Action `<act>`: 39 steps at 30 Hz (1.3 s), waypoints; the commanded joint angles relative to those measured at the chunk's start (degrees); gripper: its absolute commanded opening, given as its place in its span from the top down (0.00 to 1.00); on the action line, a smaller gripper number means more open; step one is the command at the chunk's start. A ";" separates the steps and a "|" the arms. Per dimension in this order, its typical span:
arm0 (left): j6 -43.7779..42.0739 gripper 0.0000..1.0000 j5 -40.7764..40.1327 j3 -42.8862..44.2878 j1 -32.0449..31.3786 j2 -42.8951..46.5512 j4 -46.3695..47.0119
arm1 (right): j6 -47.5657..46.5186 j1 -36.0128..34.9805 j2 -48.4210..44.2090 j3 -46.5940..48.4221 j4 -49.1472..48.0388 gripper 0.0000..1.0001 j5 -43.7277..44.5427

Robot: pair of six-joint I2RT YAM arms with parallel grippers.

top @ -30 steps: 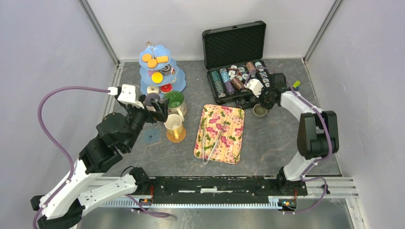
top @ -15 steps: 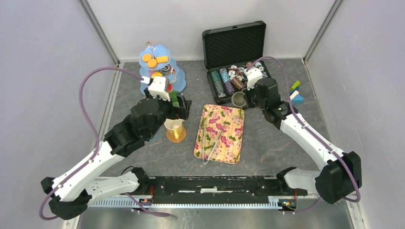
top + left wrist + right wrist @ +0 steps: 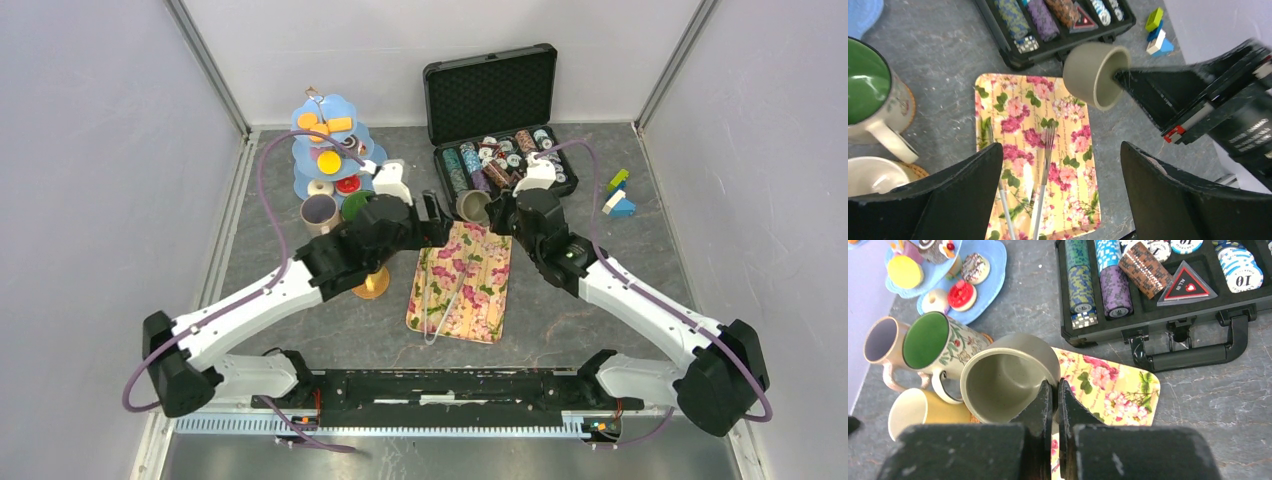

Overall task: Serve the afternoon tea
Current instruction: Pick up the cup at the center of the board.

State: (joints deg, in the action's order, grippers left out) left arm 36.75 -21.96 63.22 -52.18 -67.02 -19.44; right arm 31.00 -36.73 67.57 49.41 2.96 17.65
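My right gripper is shut on the rim of a grey cup, held tilted above the middle of the floral tray's far edge. The same grey cup shows in the left wrist view, in the air. My left gripper hangs open over the tray, nothing between its fingers. A green-lined mug, a lilac mug and a yellow mug stand together left of the tray. The blue tiered stand carries donuts, cakes and orange biscuits. A woven coaster peeks out under my left arm.
Metal tongs lie on the tray. An open black case of poker chips stands at the back, just beyond the tray. Small coloured building blocks lie right of the case. Grey walls close in the table on three sides.
My left arm has swung right, from the mugs to over the tray's far left corner. My right arm has carried the grey cup left, from beside the case to the tray's far edge.
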 commanded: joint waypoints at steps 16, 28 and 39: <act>6.18 0.20 -14.21 10.17 -7.30 -15.90 4.38 | -0.61 -5.61 -3.26 -0.14 -7.29 1.00 10.87; 7.37 0.44 -18.60 15.87 -7.62 -22.45 1.34 | -2.51 -7.75 -4.74 -0.35 -6.48 1.00 13.74; 8.59 0.92 -22.84 17.30 -7.84 -24.36 -1.94 | -3.69 -10.32 -7.37 -2.10 -6.30 1.00 14.06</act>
State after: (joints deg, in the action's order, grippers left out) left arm 42.85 -41.74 78.19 -59.57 -91.48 -19.73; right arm 28.03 -46.33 62.89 47.77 0.69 30.89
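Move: The cup, held sideways in the right fingers, is about 7 cm ahead of the left hand, 8 cm to its right and 6 cm lower. Below that hand, some 24 cm down, the floral tray centres 6 cm right and 1 cm ahead. The green mug is 13 cm ahead, 12 cm left and 20 cm down. From the right hand the cup's middle is about 4 cm left, 1 cm ahead and level. The left fingers come onto the cup's near-left wall and close from wide open to nearly shut, pinching it at the rim; to get there the hand goes about 7 cm right, eases some 5 cm forward and sinks 4 cm, turning slightly counter-clockwise. The right hand keeps its pinch on the cup, lifting it and drawing it back by 2 to 3 cm each. ##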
